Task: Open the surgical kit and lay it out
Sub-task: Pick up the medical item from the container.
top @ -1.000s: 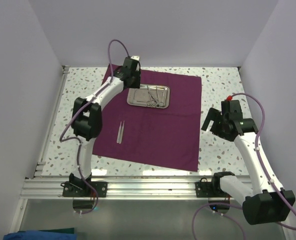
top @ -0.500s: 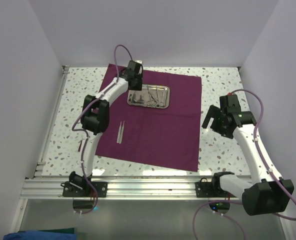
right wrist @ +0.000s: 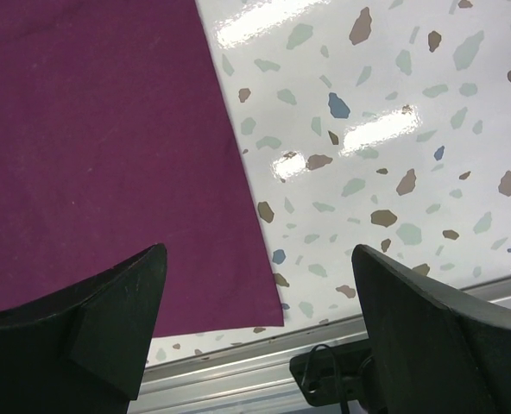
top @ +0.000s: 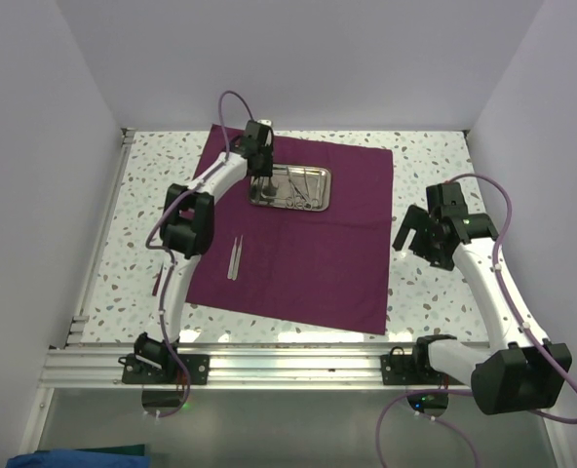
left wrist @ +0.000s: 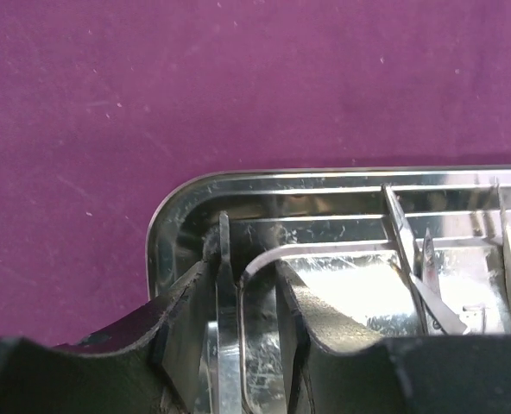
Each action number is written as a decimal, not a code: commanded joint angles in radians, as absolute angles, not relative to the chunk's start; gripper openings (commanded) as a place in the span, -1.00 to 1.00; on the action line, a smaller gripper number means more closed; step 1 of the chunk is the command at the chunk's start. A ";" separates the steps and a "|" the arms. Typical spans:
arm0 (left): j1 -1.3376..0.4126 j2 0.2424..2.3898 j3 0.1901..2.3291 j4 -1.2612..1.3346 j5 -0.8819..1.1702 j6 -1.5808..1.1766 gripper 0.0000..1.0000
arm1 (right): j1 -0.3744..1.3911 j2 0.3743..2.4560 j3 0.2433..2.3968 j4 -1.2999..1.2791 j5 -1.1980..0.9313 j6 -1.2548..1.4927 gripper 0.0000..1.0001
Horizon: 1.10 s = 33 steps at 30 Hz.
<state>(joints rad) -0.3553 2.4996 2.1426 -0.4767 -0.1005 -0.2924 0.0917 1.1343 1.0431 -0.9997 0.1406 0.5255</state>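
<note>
The dark purple cloth [top: 308,263] lies spread flat on the table. On its far part sits the shiny steel tray [top: 326,190] holding several thin silver instruments [top: 303,187]. One pair of tweezers [top: 235,258] lies alone on the cloth's left side. My left gripper [top: 262,183] is down in the tray's left end [left wrist: 165,216]. Its jaws stand partly apart [left wrist: 242,267] around a thin steel strip [left wrist: 223,259] that rests against the left finger, with a gap to the right finger. Pointed scissor-like tips [left wrist: 411,267] lie just to the right. My right gripper [top: 412,234] hovers wide open [right wrist: 257,252] over the cloth's right edge [right wrist: 91,155], holding nothing.
Speckled tabletop [top: 435,166] surrounds the cloth. An aluminium rail [top: 288,366] runs along the near edge, also seen below the right gripper [right wrist: 238,379] with a black bracket and cable [right wrist: 333,379]. White walls close in the left, right and back.
The left arm has swung slightly and lowered its gripper from the tray's far-left corner into the tray's left end, its jaws narrowing a little. The right arm shifted slightly and stayed open.
</note>
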 commanded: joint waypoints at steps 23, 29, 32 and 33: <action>-0.353 2.663 2.229 -0.647 -0.268 -0.244 -0.48 | 0.095 1.144 1.011 -0.999 0.143 0.535 0.84; -0.374 2.663 2.183 -0.713 -0.324 -0.239 -0.52 | 0.095 1.129 0.983 -0.985 0.132 0.515 0.84; -0.374 2.671 2.197 -0.733 -0.299 -0.242 -0.60 | 0.095 1.121 0.976 -0.977 0.127 0.505 0.85; -0.374 2.680 2.230 -0.748 -0.292 -0.244 -0.63 | 0.095 1.120 0.974 -0.976 0.127 0.502 0.85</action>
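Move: The leftmost medical item in the tray, a slim metal instrument lying fore-and-aft, is already between the left fingers. Its far end is about 2 cm ahead of the left hand and its middle some 3 cm back, 1 cm to the left and 1 cm below. The tray's middle is roughly 6 cm right and 3 cm back; the crossed instruments lie about 8 cm right and 3 cm back. From the right hand the item is some 30 cm ahead, 37 cm left and 13 cm lower. The left hand slides forward about 2.5 cm along the leftmost instrument towards its far end, fingers straddling it, then eases back a little and about 1 cm left while sinking roughly 1 cm to the tray floor and rolling so that its left side rises some 8 degrees. From a third of the way on, the part-open fingers narrow to about half their gap and pinch the instrument near its far end, while the empty right hand, wide open well off to the side, sinks about 2 cm and draws back 1 cm. ##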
